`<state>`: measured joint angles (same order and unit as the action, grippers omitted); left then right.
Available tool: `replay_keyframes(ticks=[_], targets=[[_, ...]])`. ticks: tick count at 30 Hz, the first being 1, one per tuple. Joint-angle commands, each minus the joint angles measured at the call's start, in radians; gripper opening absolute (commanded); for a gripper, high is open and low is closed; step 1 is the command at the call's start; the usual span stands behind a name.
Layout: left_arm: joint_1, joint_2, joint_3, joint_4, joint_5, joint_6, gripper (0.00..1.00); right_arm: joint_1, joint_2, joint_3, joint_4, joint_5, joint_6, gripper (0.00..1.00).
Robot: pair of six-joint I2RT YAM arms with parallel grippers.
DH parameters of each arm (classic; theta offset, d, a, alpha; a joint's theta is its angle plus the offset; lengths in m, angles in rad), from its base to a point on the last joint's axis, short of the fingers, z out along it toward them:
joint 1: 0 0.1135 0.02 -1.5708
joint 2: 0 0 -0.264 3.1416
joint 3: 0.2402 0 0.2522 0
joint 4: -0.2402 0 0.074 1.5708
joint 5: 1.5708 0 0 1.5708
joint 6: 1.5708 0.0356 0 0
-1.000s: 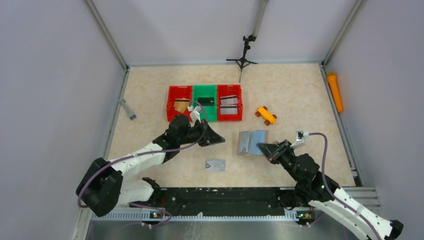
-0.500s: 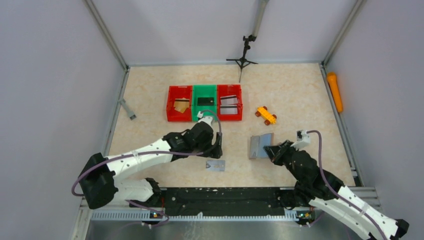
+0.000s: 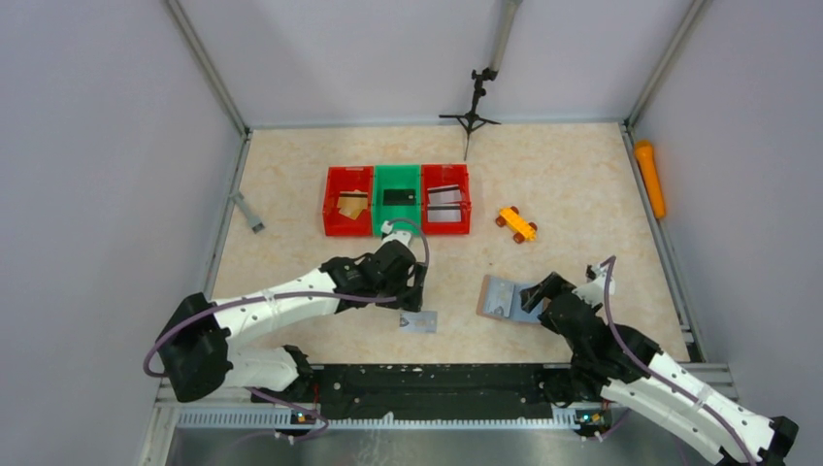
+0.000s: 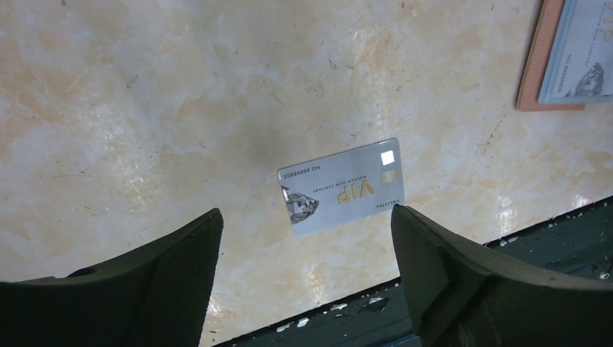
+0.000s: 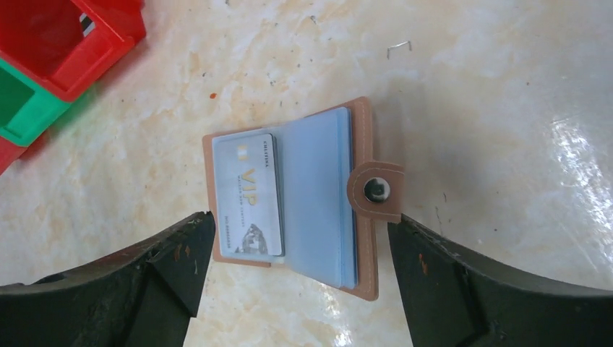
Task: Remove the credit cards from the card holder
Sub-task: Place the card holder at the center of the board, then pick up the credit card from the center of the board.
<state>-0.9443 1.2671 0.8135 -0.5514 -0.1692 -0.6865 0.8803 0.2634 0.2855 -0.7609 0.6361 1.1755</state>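
The tan-brown card holder (image 3: 505, 299) lies open and flat on the table, its snap tab to one side (image 5: 376, 189). A silver VIP credit card (image 5: 249, 195) sits in its left sleeve beside pale blue sleeves. My right gripper (image 5: 300, 220) hangs open above it, its fingers straddling it without touching. Another silver credit card (image 4: 341, 186) lies loose on the table near the front edge. My left gripper (image 4: 306, 220) is open just above that card, empty. More credit cards rest in the bins: tan-gold (image 3: 351, 205), black (image 3: 399, 196), white-grey striped (image 3: 445, 206).
Three bins stand in a row at the back: red (image 3: 330, 201), green (image 3: 397, 216), red (image 3: 464, 198). A yellow toy car (image 3: 516, 223) sits right of them. An orange cylinder (image 3: 650, 178) lies by the right wall, a tripod (image 3: 472, 107) at the back, a grey tool (image 3: 247, 212) at left.
My left gripper came down from near the bins to the loose card and opened. My right gripper let go of the card holder, which now lies flat, shifted slightly right and nearer.
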Motion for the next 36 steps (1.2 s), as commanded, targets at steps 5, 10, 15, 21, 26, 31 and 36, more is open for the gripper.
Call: replay_keyframes(ticks=[5, 10, 15, 21, 26, 31, 36], targets=[[-0.002, -0.089, -0.077, 0.022, 0.045, -0.051, 0.87, -0.007, 0.078, 0.177, -0.061, 0.041, -0.039, 0.94], [-0.002, -0.142, -0.132, 0.044, 0.06, -0.078, 0.84, -0.007, 0.216, 0.248, 0.19, -0.132, -0.356, 0.92], [0.0, -0.15, -0.157, 0.026, 0.042, -0.091, 0.83, -0.006, 0.492, 0.296, 0.385, -0.515, -0.579, 0.85], [0.001, -0.147, -0.182, 0.012, 0.045, -0.118, 0.79, -0.006, 0.684, 0.277, 0.6, -0.632, -0.668, 0.64], [0.001, -0.164, -0.184, -0.028, 0.045, -0.135, 0.8, 0.028, 0.902, 0.37, 0.634, -0.686, -0.73, 0.5], [0.001, -0.165, -0.194, -0.048, 0.009, -0.155, 0.73, 0.101, 1.048, 0.44, 0.655, -0.621, -0.754, 0.39], [0.044, -0.18, -0.232, -0.007, 0.024, -0.142, 0.58, 0.13, 1.162, 0.486, 0.706, -0.601, -0.764, 0.13]])
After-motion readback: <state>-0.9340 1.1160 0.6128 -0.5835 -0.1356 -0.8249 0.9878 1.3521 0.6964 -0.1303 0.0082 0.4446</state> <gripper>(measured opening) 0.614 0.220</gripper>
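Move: The loose card lies about 27 cm to the right hand's left, 4 cm back and 7 cm below. Nearer to that hand is the open card holder, some 6 cm left and 1 cm ahead, also 7 cm down; the toy car stands roughly 17 cm ahead and 4 cm left. From the left hand, the loose card is about 8 cm below, 3 cm back and 1 cm right. Right hand arcs up, left and down towards the loose card, about 21 cm, closing; left hand shifts back-left, sinking. ##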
